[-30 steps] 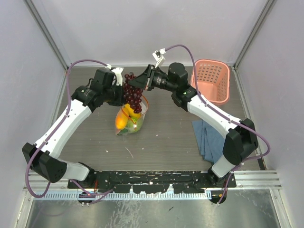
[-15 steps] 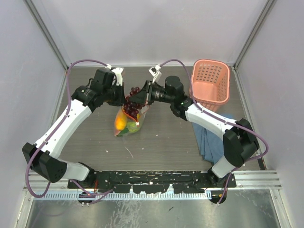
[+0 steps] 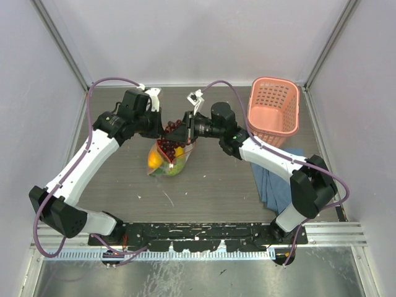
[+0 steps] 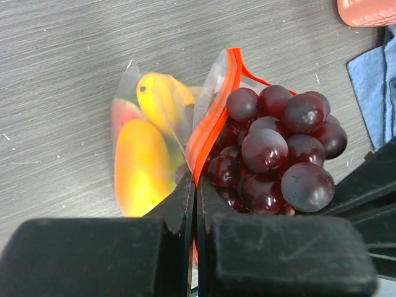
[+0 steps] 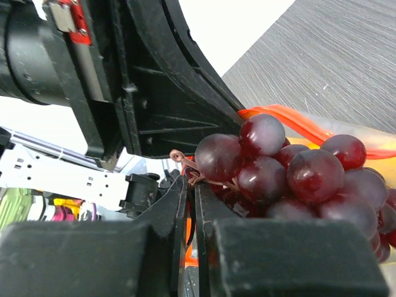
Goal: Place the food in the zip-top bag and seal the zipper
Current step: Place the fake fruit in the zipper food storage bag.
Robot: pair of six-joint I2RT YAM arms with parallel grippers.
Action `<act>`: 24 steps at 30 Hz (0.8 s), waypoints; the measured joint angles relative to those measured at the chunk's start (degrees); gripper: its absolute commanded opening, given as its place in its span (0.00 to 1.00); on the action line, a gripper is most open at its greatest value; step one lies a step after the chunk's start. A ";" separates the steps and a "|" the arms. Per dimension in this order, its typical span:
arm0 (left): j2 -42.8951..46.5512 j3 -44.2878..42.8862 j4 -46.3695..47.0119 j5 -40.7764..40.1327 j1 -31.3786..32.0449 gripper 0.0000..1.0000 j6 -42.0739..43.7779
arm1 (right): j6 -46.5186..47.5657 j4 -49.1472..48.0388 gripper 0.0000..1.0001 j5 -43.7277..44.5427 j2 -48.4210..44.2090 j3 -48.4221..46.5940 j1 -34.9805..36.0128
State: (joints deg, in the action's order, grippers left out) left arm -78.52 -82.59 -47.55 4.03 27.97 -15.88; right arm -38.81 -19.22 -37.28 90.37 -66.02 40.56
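Observation:
The zip-top bag stands on the table with an orange-yellow fruit and a green fruit inside. My left gripper is shut on the zipper, the red-orange strip, and holds the mouth up. My right gripper is shut on the stem of the dark purple grape bunch. The bunch hangs in the bag's mouth, right beside the left fingers.
A pink basket stands at the back right, close behind the right arm. A folded blue cloth lies on the table under the right forearm. Grey walls close in the table on three sides.
The right gripper has moved down with the grape bunch, from above the bag into its mouth. The left gripper kept its hold on the strip.

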 measured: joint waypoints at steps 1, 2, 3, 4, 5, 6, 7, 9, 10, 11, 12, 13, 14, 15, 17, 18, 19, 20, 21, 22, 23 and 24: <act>0.00 0.00 0.07 0.13 0.00 0.00 0.00 | 0.37 0.46 0.01 0.09 0.00 0.09 0.02; 0.00 0.00 0.13 0.31 0.00 0.00 0.02 | 0.83 0.98 0.01 0.17 0.00 0.17 0.09; 0.00 0.00 0.20 0.44 0.00 0.00 0.02 | 1.27 1.53 0.02 0.31 0.02 0.26 0.17; 0.00 0.00 0.26 0.59 0.00 0.00 0.02 | 1.62 1.99 0.03 0.44 0.02 0.37 0.26; 0.00 0.00 0.42 0.81 0.00 0.00 0.00 | 1.95 2.69 0.03 0.63 0.07 0.37 0.39; 0.00 0.00 0.55 1.03 0.00 0.00 0.02 | 2.27 3.21 0.04 0.76 0.17 0.37 0.52; 0.00 0.00 0.63 1.38 0.02 0.00 0.02 | 2.60 3.65 0.04 0.90 0.44 0.37 0.68; 0.00 0.00 0.68 1.95 0.02 0.00 0.02 | 3.19 4.72 0.06 1.18 1.29 0.33 1.05; 0.00 0.02 0.72 2.10 0.02 0.00 0.02 | 3.63 5.42 0.07 1.31 1.92 0.24 1.25; 0.00 0.02 0.79 2.29 0.02 0.00 0.04 | 4.22 6.40 0.08 1.62 2.64 0.07 1.49; 0.00 0.07 0.96 2.43 0.02 0.00 0.04 | 4.74 7.52 0.08 2.01 3.39 -0.20 1.75; 0.00 0.15 1.16 2.71 0.02 0.00 0.02 | 5.33 8.59 0.09 2.43 4.11 -0.48 1.99; 0.00 0.31 1.31 2.93 0.02 0.00 0.02 | 5.81 9.51 0.11 2.82 4.68 -0.76 2.21; 0.00 0.46 1.44 3.23 0.02 0.00 0.02 | 6.32 10.54 0.14 3.26 5.29 -1.14 2.47; 0.00 0.66 1.49 3.93 0.02 0.00 0.02 | 7.30 12.13 0.20 4.59 6.12 -1.51 2.91; 0.00 0.68 1.51 4.17 0.02 0.00 0.02 | 7.56 12.76 0.22 5.29 6.25 -1.53 3.02; 0.00 0.70 1.53 4.44 0.02 0.00 0.02 | 7.93 13.35 0.25 6.05 6.25 -1.57 3.13; 0.00 0.72 1.53 4.68 0.02 0.00 0.02 | 8.28 13.64 0.29 6.56 6.25 -1.62 3.19; 0.00 0.76 1.53 4.87 0.02 0.00 0.02 | 8.72 13.88 0.33 7.28 6.23 -1.73 3.21; 0.00 0.76 1.53 4.96 0.02 0.00 0.02 | 8.90 14.03 0.36 7.63 6.21 -1.84 3.21; 0.00 0.76 1.53 5.03 0.02 0.00 0.02 | 9.27 14.21 0.40 7.98 6.05 -1.90 3.21; 0.00 0.76 1.53 5.05 0.02 0.00 0.02 | 9.73 14.40 0.43 8.28 5.73 -1.90 3.21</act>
State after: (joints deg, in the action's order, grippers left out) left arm -78.52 -81.82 -46.02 9.08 27.99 -15.86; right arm -29.08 -4.82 -28.99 96.09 -67.92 43.77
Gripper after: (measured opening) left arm 0.007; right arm 0.345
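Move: The grape bunch hangs by its stem from the right fingers, already partly in the mouth of the zip-top bag. The middle of the mouth lies about 4 cm back, 1 cm left and 6 cm below the right hand. In the bag, the yellow mango is some 9 cm left, 8 cm back and 15 cm below, and the green fruit 2 cm left, 10 cm back and 16 cm below. From the left hand, pinching the zipper edge, the mouth is about 5 cm right, 4 cm back and 2 cm lower. The grapes are lowered into the bag: the right hand sinks about 9 cm through the mouth, its left-pointing fingers tipping down some 15 degrees, then at the bottom they part about a quarter of their range to free the stem. The left hand keeps its pinch on the zipper edge, drifting about 1.5 cm right. ##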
